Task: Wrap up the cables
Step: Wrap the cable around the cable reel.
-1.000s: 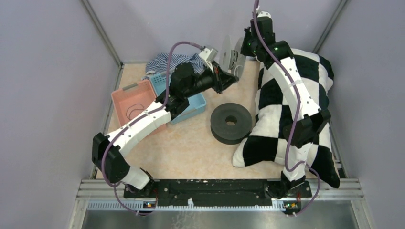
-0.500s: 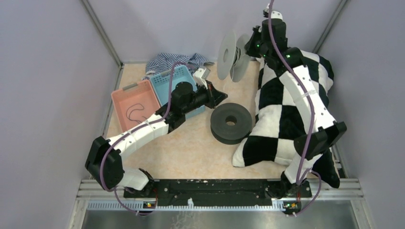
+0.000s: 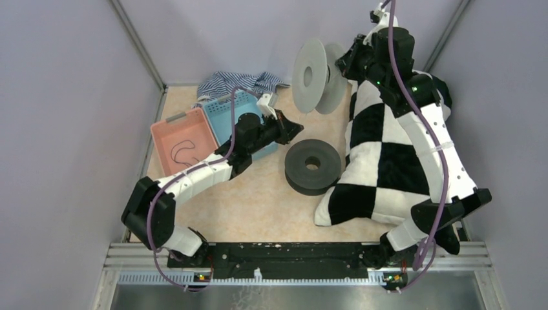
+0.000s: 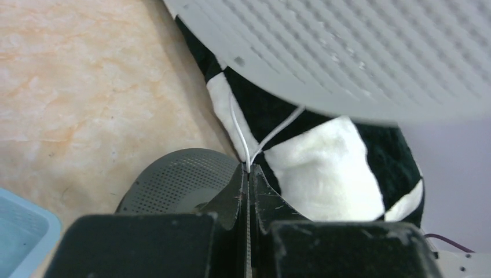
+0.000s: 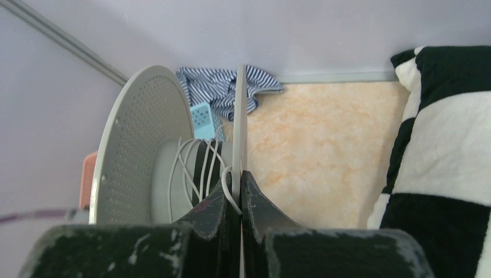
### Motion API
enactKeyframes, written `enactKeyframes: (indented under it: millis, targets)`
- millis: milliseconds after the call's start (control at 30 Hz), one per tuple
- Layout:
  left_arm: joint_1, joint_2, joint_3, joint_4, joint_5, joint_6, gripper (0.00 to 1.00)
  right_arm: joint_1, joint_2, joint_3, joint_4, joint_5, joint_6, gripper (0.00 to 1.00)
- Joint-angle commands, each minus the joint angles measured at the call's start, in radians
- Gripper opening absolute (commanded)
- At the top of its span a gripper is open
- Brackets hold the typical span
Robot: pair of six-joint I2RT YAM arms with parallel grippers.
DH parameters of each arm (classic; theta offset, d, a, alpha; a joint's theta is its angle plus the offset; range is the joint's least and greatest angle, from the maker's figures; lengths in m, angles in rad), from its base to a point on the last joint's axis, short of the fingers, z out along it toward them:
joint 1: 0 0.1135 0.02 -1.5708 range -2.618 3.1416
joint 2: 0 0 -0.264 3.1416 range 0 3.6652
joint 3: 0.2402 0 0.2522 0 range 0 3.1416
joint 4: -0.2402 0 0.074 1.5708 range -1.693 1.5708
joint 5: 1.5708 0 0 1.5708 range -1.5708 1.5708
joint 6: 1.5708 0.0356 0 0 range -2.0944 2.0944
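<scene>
My right gripper (image 3: 352,59) is shut on one flange of a light-grey spool (image 3: 309,75) and holds it in the air near the back wall. In the right wrist view the gripper (image 5: 240,176) clamps the flange (image 5: 239,110), and the white cable (image 5: 200,165) is wound loosely on the hub. My left gripper (image 3: 294,126) is shut on the white cable (image 4: 247,161), which runs in one strand up to the spool (image 4: 347,52), its short end loose. The black cable (image 3: 181,150) lies coiled in the pink basket (image 3: 165,129).
A dark grey spool (image 3: 313,166) lies flat mid-table, just below my left gripper. A black-and-white checkered pillow (image 3: 394,155) fills the right side under the right arm. A blue basket (image 3: 226,110) and striped cloth (image 3: 239,82) sit at the back left.
The right arm has lifted the grey spool higher and toward the back right. The left gripper has drawn back from the spool toward the dark spool, still pinching the white cable.
</scene>
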Motion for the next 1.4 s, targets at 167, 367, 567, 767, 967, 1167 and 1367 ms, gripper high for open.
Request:
enactKeyframes:
  millis: [167, 367, 567, 767, 967, 1167, 1367]
  targets:
    - [0.118, 0.141, 0.082, 0.079, 0.204, -0.054, 0.00, -0.009, -0.184, -0.090, 0.082, -0.149, -0.081, 0.00]
    - [0.167, 0.204, 0.143, 0.082, 0.310, -0.091, 0.00, -0.010, -0.225, -0.177, 0.074, -0.299, -0.249, 0.00]
    - [0.201, 0.268, 0.176, 0.127, 0.358, -0.143, 0.00, -0.008, -0.266, -0.241, 0.031, -0.337, -0.434, 0.00]
    - [0.250, 0.376, 0.300, 0.178, 0.513, -0.197, 0.00, -0.001, -0.307, -0.305, 0.009, -0.382, -0.569, 0.00]
    - [0.266, 0.408, 0.415, 0.181, 0.653, -0.171, 0.00, 0.013, -0.323, -0.357, 0.048, -0.268, -0.592, 0.00]
    - [0.266, 0.367, 0.405, 0.165, 0.740, -0.057, 0.00, 0.100, -0.307, -0.401, 0.064, -0.086, -0.684, 0.00]
    - [0.266, 0.319, 0.393, 0.065, 0.795, 0.107, 0.08, 0.102, -0.308, -0.422, 0.079, -0.091, -0.688, 0.00]
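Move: The left hand, already pinching the loose cable end, has the cable reel about 12 cm ahead, 7 cm to its right and 11 cm higher. A dark grey disc lies about level with it fore and aft, 4 cm right and 24 cm down; the blue basket is some 14 cm ahead, 18 cm left and 24 cm down. The right hand already grips the reel's right-hand flange, the reel's middle being about 4 cm ahead, 6 cm left and 7 cm below it. The left hand keeps the cable end pinched and reaches forward about 7 cm at nearly the same height, its wrist swinging some 25 degrees clockwise, so that the fingertips come close by the reel's far side, beyond the left flange. Meanwhile the right hand keeps its grip on the right flange and brings the reel back about 8 cm and down 6 to 7 cm towards the left hand, turning it counter-clockwise and tipping its left side down. ##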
